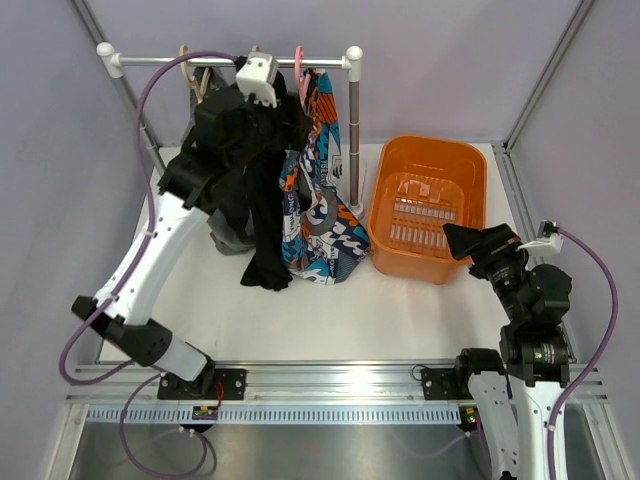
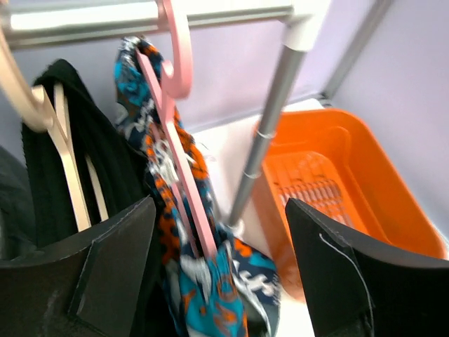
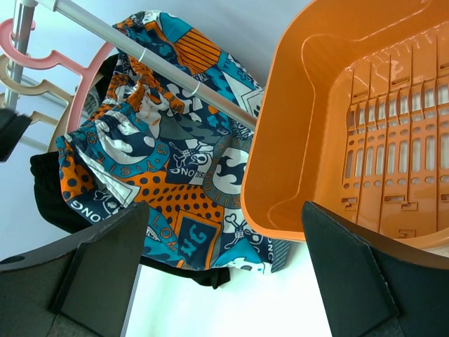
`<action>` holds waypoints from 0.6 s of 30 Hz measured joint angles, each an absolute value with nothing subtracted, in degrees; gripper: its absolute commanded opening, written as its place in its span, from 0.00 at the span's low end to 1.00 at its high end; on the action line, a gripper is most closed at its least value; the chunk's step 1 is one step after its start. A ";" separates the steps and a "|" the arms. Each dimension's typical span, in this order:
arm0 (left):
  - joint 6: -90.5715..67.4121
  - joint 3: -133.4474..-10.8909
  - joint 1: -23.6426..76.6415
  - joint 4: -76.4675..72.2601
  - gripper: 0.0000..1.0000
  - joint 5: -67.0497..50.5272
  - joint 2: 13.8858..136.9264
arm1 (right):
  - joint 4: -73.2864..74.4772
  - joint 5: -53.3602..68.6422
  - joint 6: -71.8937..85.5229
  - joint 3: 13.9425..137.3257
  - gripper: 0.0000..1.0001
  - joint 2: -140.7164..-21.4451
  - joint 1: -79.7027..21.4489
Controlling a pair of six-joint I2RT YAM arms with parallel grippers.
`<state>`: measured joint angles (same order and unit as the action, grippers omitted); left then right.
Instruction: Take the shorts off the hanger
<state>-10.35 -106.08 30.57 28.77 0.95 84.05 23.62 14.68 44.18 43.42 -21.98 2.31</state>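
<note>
Three shorts hang from the rack. The printed blue-orange shorts (image 1: 318, 205) are on a pink hanger (image 2: 184, 182), the black shorts (image 1: 262, 200) on a wooden hanger (image 2: 70, 175), and the grey shorts (image 1: 230, 240) show low behind the black pair. My left gripper (image 2: 221, 274) is up at the rail, open, with the printed shorts (image 2: 210, 281) and the pink hanger's arm between its fingers. I see no squeeze on the cloth. My right gripper (image 1: 455, 243) is open and holds nothing, raised by the orange basket (image 1: 428, 205), facing the printed shorts (image 3: 175, 161).
The rail (image 1: 200, 60) runs across the back, with its grey upright post (image 1: 354, 130) standing between the shorts and the basket. The basket (image 3: 365, 119) holds nothing. White table (image 1: 330, 320) lies in front of the hanging clothes.
</note>
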 measured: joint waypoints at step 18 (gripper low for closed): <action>-5.34 -116.60 32.25 25.19 0.78 19.99 102.08 | 23.64 14.74 44.29 43.05 0.99 -21.47 2.31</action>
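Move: From the left hand, the pink hanger carrying the shorts is about 12 cm ahead, 1 cm to the right and some 5 cm lower at its neck. The shorts hang from it, their middle roughly 10 cm ahead, 4 cm right and 20 cm down. The beige hanger with the black garment is about 12 cm ahead and 8 cm left. The rack's right post stands 13 cm ahead and 11 cm right. From the right hand, the pink hanger is roughly 25 cm ahead, 33 cm left and 10 cm higher. Bring the left gripper forward about 10 cm towards the pink hanger, easing down roughly 5 cm to come under the rail, mostly in the second half of the reach. Turn the wrist some 15 degrees counter-clockwise, with a slight roll lifting its left side, and keep the fingers open so that they come up on either side of the pink bar below the hook. ##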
